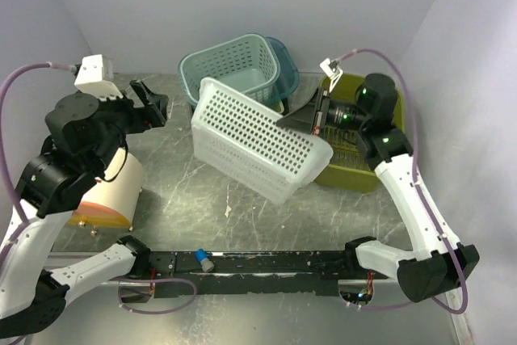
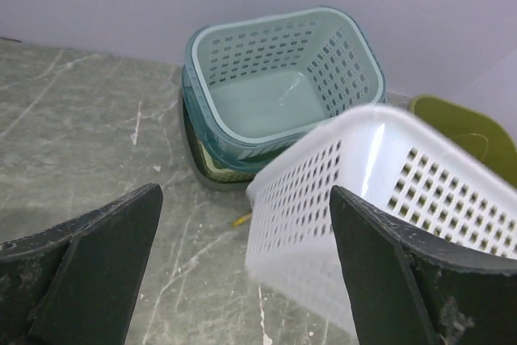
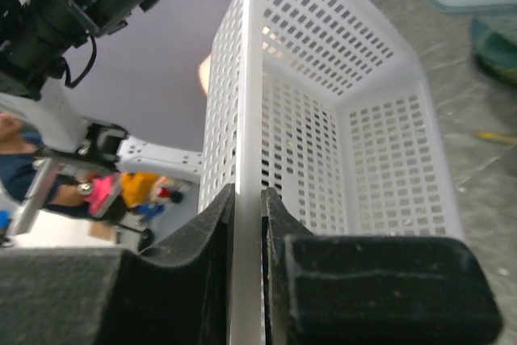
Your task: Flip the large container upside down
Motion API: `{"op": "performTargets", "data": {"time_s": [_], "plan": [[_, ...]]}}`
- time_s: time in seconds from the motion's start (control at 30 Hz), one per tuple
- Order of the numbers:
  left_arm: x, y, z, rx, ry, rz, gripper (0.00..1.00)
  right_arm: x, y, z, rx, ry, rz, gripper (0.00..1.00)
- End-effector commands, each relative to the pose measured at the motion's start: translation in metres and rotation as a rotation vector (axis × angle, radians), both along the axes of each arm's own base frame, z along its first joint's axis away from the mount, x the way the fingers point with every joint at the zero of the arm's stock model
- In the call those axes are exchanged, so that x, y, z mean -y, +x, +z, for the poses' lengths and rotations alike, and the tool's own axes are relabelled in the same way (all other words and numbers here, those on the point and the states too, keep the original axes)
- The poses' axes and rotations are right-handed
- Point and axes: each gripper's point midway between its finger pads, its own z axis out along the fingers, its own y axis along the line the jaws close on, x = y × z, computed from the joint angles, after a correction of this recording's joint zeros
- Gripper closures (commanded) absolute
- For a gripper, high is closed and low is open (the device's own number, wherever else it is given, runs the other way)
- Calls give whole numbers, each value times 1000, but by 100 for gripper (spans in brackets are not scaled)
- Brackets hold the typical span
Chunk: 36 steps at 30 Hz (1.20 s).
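Observation:
The large container is a white perforated basket (image 1: 254, 139), tipped on its side above the table with a perforated outer face turned up toward the top camera. My right gripper (image 1: 300, 119) is shut on its rim; the right wrist view shows the white rim (image 3: 248, 119) pinched between both fingers, with the basket's inside (image 3: 380, 151) beyond. My left gripper (image 1: 153, 103) stands open to the left of the basket, apart from it. In the left wrist view the basket's end wall (image 2: 323, 224) shows between the spread fingers (image 2: 97, 272), untouched.
A teal basket (image 1: 238, 66) stacked in other baskets stands at the back, close behind the white one. An olive green bin (image 1: 351, 169) sits at the right under my right arm. A cream and orange tub (image 1: 109, 191) is at the left. A small yellow piece (image 2: 242, 218) lies on the table.

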Motion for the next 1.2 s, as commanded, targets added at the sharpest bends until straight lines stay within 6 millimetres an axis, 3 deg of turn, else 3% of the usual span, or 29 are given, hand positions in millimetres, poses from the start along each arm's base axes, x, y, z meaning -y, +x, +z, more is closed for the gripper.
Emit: {"op": "performTargets", "data": {"time_s": [0.0,0.23,0.3,0.37,0.53,0.8,0.83,0.9,0.97,1.03,1.17], "plan": [[-14,0,10,22,55,45,4,-11,-45,18,-68,184,219,100],[21,9,-12,-15,83,-114,4,-43,-49,-59,-321,145,276,100],[55,8,-31,-57,137,-309,4,-53,-48,-79,-385,122,287,100],[74,8,-52,-106,148,-401,4,-60,-43,-100,-461,122,288,100],[82,9,-60,-89,111,-426,4,-69,-27,-149,-638,117,254,100],[101,10,-84,-157,50,-488,4,-74,22,-234,-719,-120,20,100],[108,7,-86,-166,-5,-511,4,-74,29,-242,-720,-147,-14,92],[121,3,-96,-177,-64,-566,4,-72,44,-254,-699,-182,-90,65],[127,4,-101,-181,-86,-578,4,-67,56,-260,-672,-223,-157,33],[126,7,-107,-191,-77,-567,4,-60,73,-259,-617,-303,-231,19],[118,12,-114,-202,-44,-521,4,-29,102,-249,-492,-480,-413,5]]}}
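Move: The right hand still pinches the large white container's rim in the air; the container's middle lies about 11 cm left, 6 back and 4 below. Its landing spot on the table is roughly 21 cm left, 12 back and 34 below that hand, with a yellow marker some 20 cm ahead of the spot. The green tub sits 20 cm right and 11 ahead. From the left hand, the container is about 25 cm right, 8 back, 7 below. Keeping its pinch on the rim, the right hand lowers the white container about 20 cm, first drawing back and left and rolling its forward side down some 40 degrees, then easing forward. Low down the fingers open wide, let go of the rim and pull clear forward. The open left hand, after a slight rise, sweeps right and down towards the container, some 12 cm each way. ##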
